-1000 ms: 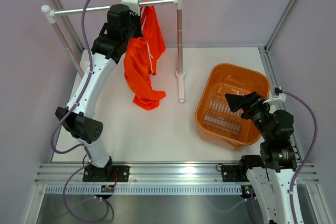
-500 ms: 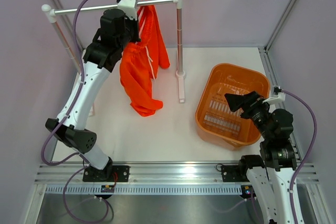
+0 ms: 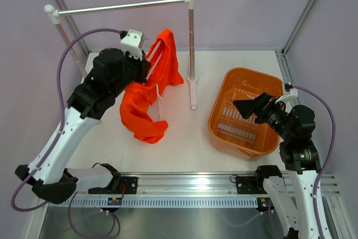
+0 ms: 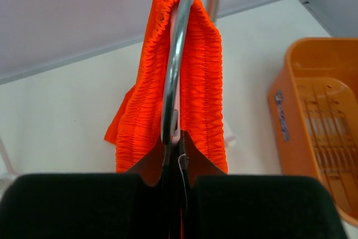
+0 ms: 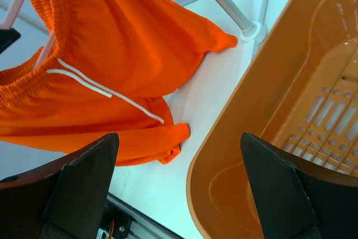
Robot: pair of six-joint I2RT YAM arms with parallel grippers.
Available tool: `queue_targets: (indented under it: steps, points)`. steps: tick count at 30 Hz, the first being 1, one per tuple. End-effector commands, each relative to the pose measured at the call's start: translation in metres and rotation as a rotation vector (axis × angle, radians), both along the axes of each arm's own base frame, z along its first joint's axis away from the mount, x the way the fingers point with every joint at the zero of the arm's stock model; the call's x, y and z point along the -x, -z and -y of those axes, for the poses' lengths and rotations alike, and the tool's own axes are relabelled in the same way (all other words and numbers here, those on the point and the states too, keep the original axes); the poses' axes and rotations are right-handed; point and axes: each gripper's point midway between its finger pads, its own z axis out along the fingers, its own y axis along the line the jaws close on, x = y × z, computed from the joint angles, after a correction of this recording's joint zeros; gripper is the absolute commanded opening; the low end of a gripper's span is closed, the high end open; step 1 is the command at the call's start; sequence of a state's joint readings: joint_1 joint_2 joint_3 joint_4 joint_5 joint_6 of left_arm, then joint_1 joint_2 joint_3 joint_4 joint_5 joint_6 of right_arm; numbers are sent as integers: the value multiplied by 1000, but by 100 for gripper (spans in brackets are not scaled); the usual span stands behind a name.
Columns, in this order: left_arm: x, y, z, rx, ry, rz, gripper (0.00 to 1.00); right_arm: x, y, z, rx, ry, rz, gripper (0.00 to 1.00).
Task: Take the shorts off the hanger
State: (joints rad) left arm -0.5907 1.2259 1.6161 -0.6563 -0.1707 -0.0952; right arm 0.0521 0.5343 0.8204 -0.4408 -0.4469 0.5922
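The bright orange-red shorts (image 3: 146,100) hang by their waistband from the thin pale-pink hanger (image 3: 157,53), off the rail, and their lower end hangs free above the table. My left gripper (image 3: 146,71) is shut on the base of the hanger's silver hook (image 4: 174,54). In the left wrist view the gathered waistband (image 4: 201,82) straddles that hook just beyond the gripper (image 4: 178,150). My right gripper (image 3: 250,107) stands open over the basket, with nothing between its fingers. The right wrist view has the shorts (image 5: 112,54), a white drawstring (image 5: 106,92) and the pink hanger (image 5: 47,48) ahead of the gripper (image 5: 179,138).
A silver-and-white clothes rail (image 3: 123,8) spans the back, bare, with its right post (image 3: 192,43) on a white foot (image 3: 193,98). The rigid orange basket (image 3: 254,72) stands at the right, seen also as the basket (image 5: 251,138) and the basket (image 4: 285,121).
My left arm has taken the hanger off the rail and carried it nearer, with the shorts. The shorts' lower end now hangs further left. The right arm shifted slightly.
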Motion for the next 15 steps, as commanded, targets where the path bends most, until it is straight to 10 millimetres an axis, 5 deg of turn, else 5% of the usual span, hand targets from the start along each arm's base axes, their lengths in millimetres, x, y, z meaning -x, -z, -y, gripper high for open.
queue_targets:
  steps: [1, 4, 6, 10, 15]
  points:
    - [42, -11, 16, 41, 103, 48, 0, 13, -23, -11, -2, -88, 54, 99]
    - [71, 20, 30, -36, 166, 1, 0, 13, -24, -22, -33, -134, 43, 97]
    - [76, 33, 30, -68, 160, -14, 0, 11, -25, -30, -32, -154, 38, 97]
    - [77, 61, 23, -122, 132, -43, 0, 15, -18, -79, 20, -243, -5, 96]
    - [82, 75, 22, -124, 148, -60, 0, 8, -10, -117, 84, -246, -52, 95]
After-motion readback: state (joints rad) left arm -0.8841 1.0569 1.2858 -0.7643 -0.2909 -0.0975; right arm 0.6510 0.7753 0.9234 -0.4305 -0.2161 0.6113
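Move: The left gripper already holds the hanger just below its hook; the shorts hang from it with their middle about 3 cm to its right, 2 cm ahead and 12 cm lower. The empty rail's middle is roughly 18 cm ahead, 9 cm left and 5 cm above this gripper. From the open right gripper the shorts lie some 29 cm left, 11 cm ahead and 3 cm lower; the orange basket's middle is about 7 cm ahead, 3 cm right and 20 cm below. Keep the left gripper shut on the hanger and draw it back about 9 cm, farther from the rail and slightly to the right, then sink it some 11 cm, tipping the fingers a little downwards. Meanwhile sweep the open right gripper some 11 cm left towards the waistband and slightly back, turning it about 20 degrees counter-clockwise, without grasping yet. ##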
